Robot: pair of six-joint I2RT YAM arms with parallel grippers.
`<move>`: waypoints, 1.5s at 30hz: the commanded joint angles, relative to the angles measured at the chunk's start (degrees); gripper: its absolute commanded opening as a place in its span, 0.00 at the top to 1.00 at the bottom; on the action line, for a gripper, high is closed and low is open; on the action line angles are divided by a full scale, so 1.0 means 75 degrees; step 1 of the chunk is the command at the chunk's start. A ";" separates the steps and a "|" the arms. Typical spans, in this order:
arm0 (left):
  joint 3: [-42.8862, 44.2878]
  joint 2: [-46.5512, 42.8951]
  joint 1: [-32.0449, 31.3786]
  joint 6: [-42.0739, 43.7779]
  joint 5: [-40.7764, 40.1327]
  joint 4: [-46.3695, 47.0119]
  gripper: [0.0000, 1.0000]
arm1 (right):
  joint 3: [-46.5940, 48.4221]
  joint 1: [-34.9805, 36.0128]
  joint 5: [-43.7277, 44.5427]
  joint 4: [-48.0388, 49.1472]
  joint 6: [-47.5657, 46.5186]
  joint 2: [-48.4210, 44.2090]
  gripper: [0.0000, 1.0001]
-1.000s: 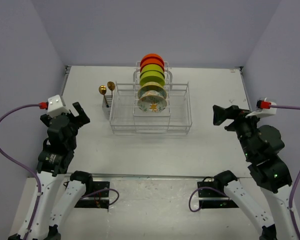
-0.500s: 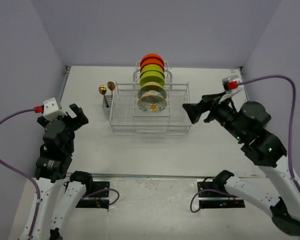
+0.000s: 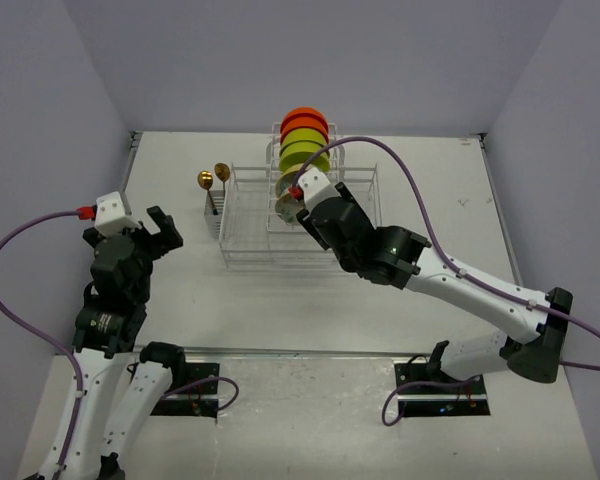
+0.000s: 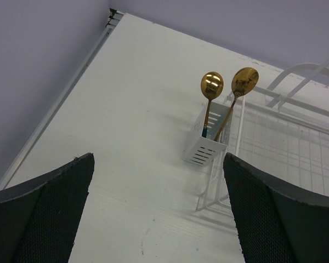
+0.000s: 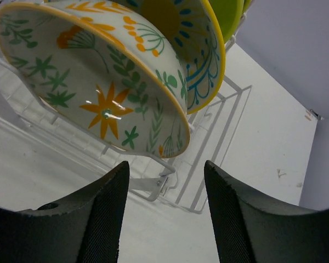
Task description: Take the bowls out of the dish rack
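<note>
A row of bowls stands on edge in the white wire dish rack (image 3: 250,250): orange-red bowls (image 3: 304,118) at the back, lime-green bowls (image 3: 304,150) in the middle, pale patterned ones at the front. My right gripper (image 3: 305,205) reaches over the rack and covers most of the front bowl. In the right wrist view the front patterned bowl (image 5: 98,82) fills the top, a second patterned bowl (image 5: 200,49) behind it. My right gripper (image 5: 165,181) is open just below the front bowl's rim, holding nothing. My left gripper (image 3: 155,230) (image 4: 158,159) is open, left of the rack.
Two gold spoons (image 3: 206,180) (image 4: 212,85) stand in a small white caddy (image 4: 208,142) on the rack's left end. The rack's wire loops (image 5: 219,126) run under and beside the bowls. Grey walls close the table at the back and both sides.
My right arm has swung from the table's right side across to the rack, bringing its gripper to the front patterned bowl. The left arm has barely shifted.
</note>
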 commanded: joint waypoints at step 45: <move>-0.0021 0.0026 0.0118 0.0126 0.0372 0.0429 0.00 | -0.1047 0.0027 0.0908 0.4372 -0.1430 0.0375 0.94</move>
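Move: The flower bowl, nearest in the row on the dish rack, has its middle about 7 cm to the right hand's left, 5 cm ahead and 2 cm above. The blue-and-yellow bowl stands some 4 cm beyond it, with the front lime bowl about 8 cm beyond it, both equally far to the hand's left. From the left hand the flower bowl lies roughly 31 cm to the right, 8 cm ahead and slightly higher. The flower bowl's right-hand rim is taken by the right gripper, which moves about 4 cm forward and nearly 3 cm left towards it, first rising some 4 cm, then sinking about 2 cm. The fingers tip upward by about 15 degrees and close from just over half open to nearly shut, one finger inside the bowl and one outside, pinching the rim between them. ##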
